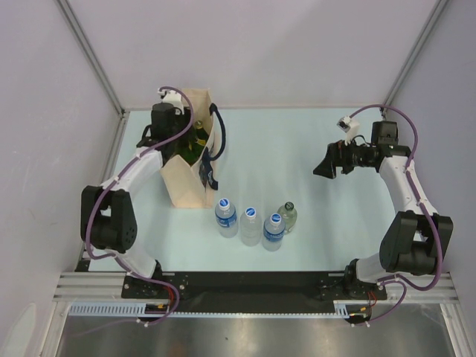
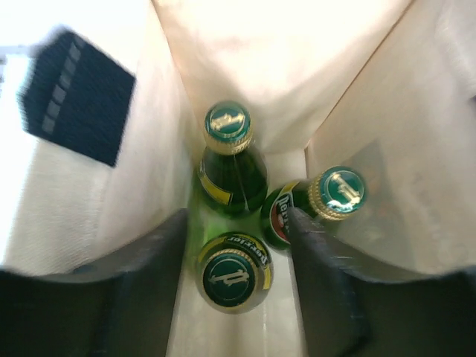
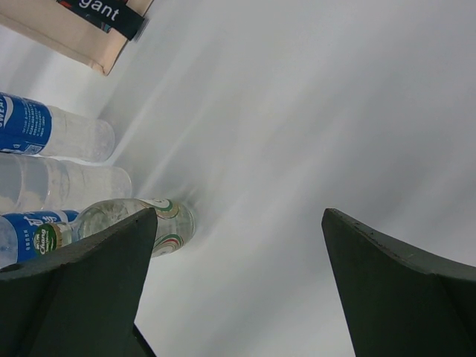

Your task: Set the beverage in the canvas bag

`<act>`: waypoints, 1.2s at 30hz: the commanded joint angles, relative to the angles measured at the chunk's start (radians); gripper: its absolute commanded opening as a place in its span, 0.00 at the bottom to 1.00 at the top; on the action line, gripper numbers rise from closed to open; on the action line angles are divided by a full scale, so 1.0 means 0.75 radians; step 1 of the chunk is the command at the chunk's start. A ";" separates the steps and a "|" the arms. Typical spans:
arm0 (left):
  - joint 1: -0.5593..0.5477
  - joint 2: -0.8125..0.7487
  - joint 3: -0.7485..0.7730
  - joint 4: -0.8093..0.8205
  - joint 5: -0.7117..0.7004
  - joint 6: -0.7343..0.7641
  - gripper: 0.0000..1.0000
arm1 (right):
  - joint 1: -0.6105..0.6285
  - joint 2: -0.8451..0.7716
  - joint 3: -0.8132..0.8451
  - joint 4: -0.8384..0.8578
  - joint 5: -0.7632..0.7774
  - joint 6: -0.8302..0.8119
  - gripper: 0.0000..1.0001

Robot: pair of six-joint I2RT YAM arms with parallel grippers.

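The beige canvas bag [image 1: 186, 186] with navy handles stands upright at the left of the table. My left gripper [image 2: 238, 223] reaches down into it from above. Its jaws are open on either side of the beverage, a green glass bottle [image 2: 236, 277] with a green cap, and a gap shows on each side of the cap. This bottle stands on the bag's floor. Two more green bottles [image 2: 229, 141] [image 2: 335, 192] stand behind it against the bag's wall [image 2: 282, 67]. My right gripper [image 1: 325, 165] hovers open and empty above the right half of the table.
Three water bottles with blue caps [image 1: 226, 216] [image 1: 251, 225] [image 1: 274, 230] and a clear glass bottle with a dark cap [image 1: 288, 216] stand in a row in front of the bag. The glass bottle [image 3: 141, 223] lies beyond my right gripper's left finger.
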 commanded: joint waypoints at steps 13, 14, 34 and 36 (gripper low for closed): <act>0.010 -0.324 0.188 -0.200 0.089 0.012 0.87 | 0.111 -0.026 0.154 -0.225 -0.007 -0.241 1.00; 0.008 -0.344 0.192 -0.232 0.110 -0.002 0.91 | 0.117 -0.028 0.166 -0.266 -0.014 -0.263 1.00; -0.269 -0.917 -0.002 -0.784 0.654 -0.196 0.96 | 0.338 -0.155 0.265 -0.607 -0.196 -0.730 1.00; -0.349 -0.923 0.000 -0.864 0.591 -0.241 0.96 | 0.359 -0.155 0.255 -0.601 -0.194 -0.730 1.00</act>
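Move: The left hand is in the mouth of the canvas bag, whose middle is some 6 cm back, 3 cm right and 8 cm below. The left blue-capped bottle stands about 26 cm back, 12 cm right and 8 cm below it. From the right hand the green-capped bottle is some 13 cm back, 10 cm left and 9 cm lower. The right blue-capped bottle is 4 cm nearer the bases and 4 cm left of that one. Left opens wide, rises 17 cm, retreats 22 cm from bag; right swings 10 cm back-left towards green-capped bottle. ##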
